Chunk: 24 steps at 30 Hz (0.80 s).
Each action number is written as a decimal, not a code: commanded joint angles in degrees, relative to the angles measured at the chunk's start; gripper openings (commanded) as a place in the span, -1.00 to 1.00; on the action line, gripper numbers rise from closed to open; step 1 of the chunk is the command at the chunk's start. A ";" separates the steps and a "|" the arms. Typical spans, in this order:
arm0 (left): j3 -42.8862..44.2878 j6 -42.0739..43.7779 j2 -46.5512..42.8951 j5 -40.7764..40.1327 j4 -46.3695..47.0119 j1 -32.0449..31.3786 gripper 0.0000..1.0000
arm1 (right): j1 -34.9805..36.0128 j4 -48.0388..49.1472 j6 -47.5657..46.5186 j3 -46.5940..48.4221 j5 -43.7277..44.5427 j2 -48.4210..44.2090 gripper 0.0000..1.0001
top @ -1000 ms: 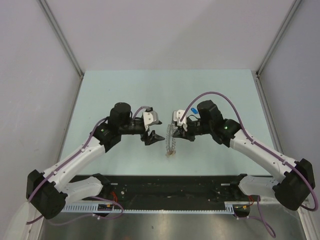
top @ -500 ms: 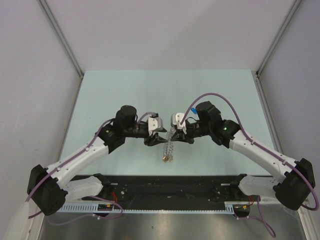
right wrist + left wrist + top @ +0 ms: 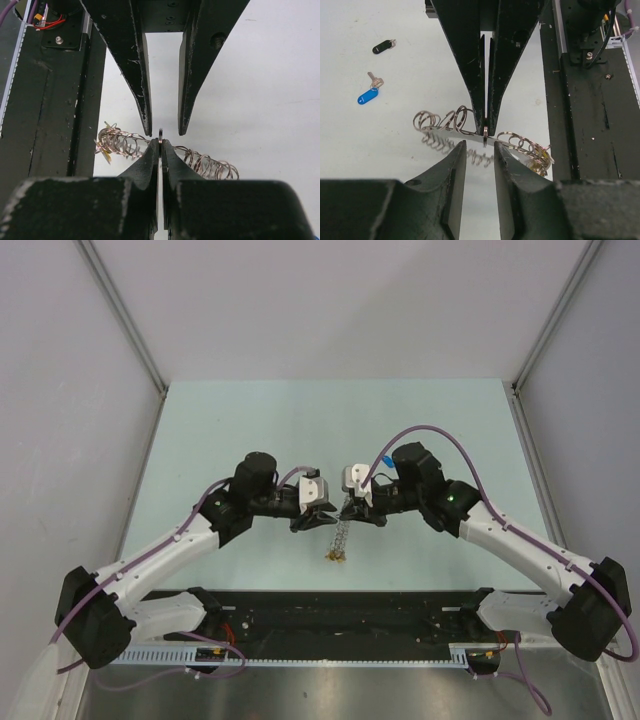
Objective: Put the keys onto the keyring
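The keyring (image 3: 340,533), a chain of silvery wire loops, hangs above the table between both grippers. My right gripper (image 3: 159,143) is shut on one loop of the keyring (image 3: 210,165). A yellow key (image 3: 106,155) sits among the loops at one end, low in the top view as the yellow key (image 3: 334,557). My left gripper (image 3: 479,146) stands open, its fingertips on either side of the pinched loop without touching it. A blue key (image 3: 367,96) and a black key (image 3: 382,46) lie loose on the table, beyond the right arm.
The pale green table (image 3: 250,420) has grey walls at the back and both sides. A black rail with wiring (image 3: 340,615) runs along the near edge, below the hanging keyring. The right arm partly hides the blue key (image 3: 386,458) in the top view.
My left gripper has moved right up to the keyring and narrowed its jaws around the pinched loop. The right gripper has kept its hold, barely shifting.
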 commanded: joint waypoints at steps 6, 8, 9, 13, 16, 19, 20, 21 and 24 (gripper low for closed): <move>0.55 1.15 0.22 2.35 1.94 -0.66 -0.50 | 0.85 4.04 0.91 0.48 -0.74 -1.15 -1.00; 0.63 1.15 0.04 2.17 1.94 -0.75 -0.55 | 1.11 4.04 1.00 0.57 -0.74 -1.06 -1.00; 0.63 0.98 0.04 2.17 1.94 -0.75 -0.58 | 1.20 4.21 1.00 0.48 -0.82 -0.88 -1.00; 0.63 0.45 -0.13 1.91 2.38 -1.01 -0.84 | 1.29 4.30 1.18 0.57 -0.39 -0.62 -1.00; -0.24 -1.21 -0.75 1.47 4.13 -1.01 -0.99 | 1.29 4.39 1.88 0.48 -0.04 -0.79 -0.93; -3.22 -5.87 -2.24 -1.07 10.44 -1.01 -0.99 | 1.11 5.26 3.89 -0.13 1.80 -2.72 -0.71; -4.10 -7.27 -3.20 -1.52 14.29 -1.01 -0.99 | 0.94 6.05 4.69 -0.48 2.51 -3.42 -0.66; -5.07 -9.90 -3.73 -1.78 16.25 -1.01 -0.99 | 0.50 6.76 5.39 -1.18 3.30 -4.30 -0.58; -8.85 -14.65 -5.67 -3.18 23.98 -0.93 -0.99 | -1.43 9.74 8.55 -3.82 5.76 -8.52 -0.42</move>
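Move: The wire loop at the top of the keyring stands between the left hand's half-open fingertips, about 1 cm to that hand's right, and is already pinched by the right fingertips, about 1 cm to the right hand's left. The keyring's middle hangs some 5 cm straight below the left hand, its gold keys roughly 6 cm back and 6 below. The blue-tagged key lies on the table, about 25 cm ahead and 14 right; the black fob is 25 ahead and 25 right. The left fingers, almost in place, shut on the wire loop and pinch it while the right hand still grips beside them. The right fingers then open by about a quarter of their range and let go, and the right hand starts lifting away, about 1 cm up and slightly right. The left keeps its pinch and sinks barely half a centimetre with a slight roll of some 5 degrees. ##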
